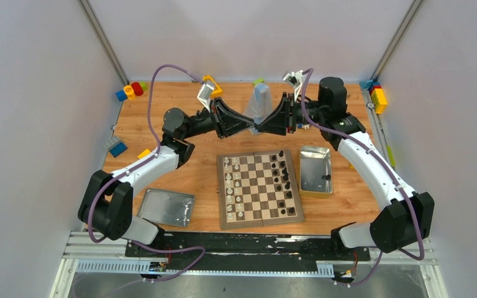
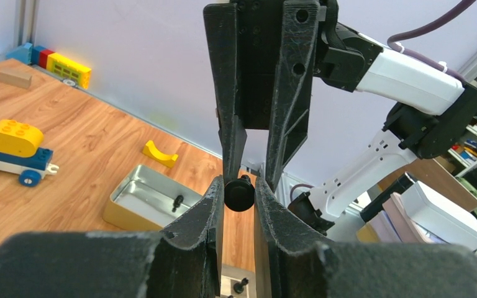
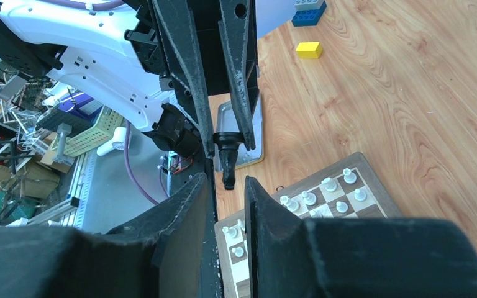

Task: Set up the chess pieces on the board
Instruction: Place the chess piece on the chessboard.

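My two grippers meet tip to tip in the air behind the board (image 1: 261, 221). The left gripper (image 1: 252, 128) (image 2: 239, 194) is shut on the round base of a black chess piece (image 2: 239, 194) (image 3: 227, 149). That piece points its head at the right gripper (image 1: 264, 128) (image 3: 228, 181), whose jaws stand narrowly apart around the tip with a gap on both sides. On the board, white pieces (image 1: 230, 181) fill the left columns and black pieces (image 1: 284, 180) stand on the right.
A silver tin (image 1: 315, 155) right of the board holds one black piece (image 1: 326, 177) (image 2: 177, 202). Its lid (image 1: 166, 207) lies at the front left. Toy blocks (image 1: 130, 90) (image 1: 377, 98) sit in the back corners, and a clear plastic item (image 1: 261, 99) lies behind the grippers.
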Tool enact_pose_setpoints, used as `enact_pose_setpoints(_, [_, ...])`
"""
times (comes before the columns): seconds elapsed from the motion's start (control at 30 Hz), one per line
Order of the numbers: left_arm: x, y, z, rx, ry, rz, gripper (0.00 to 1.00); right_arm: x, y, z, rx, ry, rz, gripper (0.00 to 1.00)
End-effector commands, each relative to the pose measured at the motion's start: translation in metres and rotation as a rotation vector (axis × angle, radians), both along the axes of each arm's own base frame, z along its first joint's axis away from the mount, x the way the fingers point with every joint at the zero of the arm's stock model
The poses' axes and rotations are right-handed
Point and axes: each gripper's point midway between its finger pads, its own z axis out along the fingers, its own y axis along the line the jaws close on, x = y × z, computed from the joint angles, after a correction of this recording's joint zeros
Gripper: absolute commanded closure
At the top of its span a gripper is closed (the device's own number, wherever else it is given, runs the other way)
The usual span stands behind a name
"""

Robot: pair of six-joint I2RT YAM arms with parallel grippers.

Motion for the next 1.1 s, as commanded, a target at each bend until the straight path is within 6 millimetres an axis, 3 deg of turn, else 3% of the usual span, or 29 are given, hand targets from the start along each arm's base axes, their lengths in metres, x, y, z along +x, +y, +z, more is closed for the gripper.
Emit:
enact_pose_setpoints(0.0, [-0.003,-0.003,0.005,-0.014,-0.049,-0.002,1.0,-0.001,0.002,0.015,0.031,-0.033,0.032,0.71])
enact_pose_setpoints(0.23, [-0.003,-0.005,0.003,-0.01,-0.052,-0.007,1.0,-0.001,0.003,0.013,0.033,-0.028,0.035,0.72])
enact_pose_setpoints(0.47, [-0.003,-0.007,-0.001,0.001,-0.055,-0.004,1.0,-0.001,0.004,0.014,0.036,-0.02,0.043,0.8])
enact_pose_setpoints(0.77, [-0.003,-0.008,-0.004,0.015,-0.066,-0.001,0.96,-0.001,0.002,0.014,0.03,-0.042,0.033,1.0])
enact_pose_setpoints(0.87, [-0.006,-0.007,-0.007,0.039,-0.095,-0.005,0.78,-0.001,-0.004,0.013,0.002,-0.076,0.003,1.0])
enact_pose_setpoints(0.97, [-0.007,-0.003,-0.009,0.082,-0.161,0.005,0.48,-0.006,-0.014,0.006,-0.048,-0.124,-0.013,1.0])
enact_pose_setpoints(1.07, [-0.005,0.013,-0.007,0.111,-0.184,0.03,0.28,-0.018,-0.028,-0.013,-0.141,-0.161,-0.015,1.0])
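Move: The black chess piece is already in the left hand, pinched by its base in mid-air about 1 cm to the right of that hand, its head pointing at the right hand's open fingers. From the right hand, the piece lies some 2 cm to the left, level with it. The chessboard's middle is about 30 cm below the right hand, 6 cm back and 2 cm right; the tin box stands about 18 cm right, 1 cm back, also far below. Barely shifting at first, the right hand closes its fingers on the head end of the black piece while the left still pinches the base. Then the left fingers open wide and let go. Both hands sink about 2 cm, and the right draws the piece about 1 cm to the right, out from between the left fingers. ##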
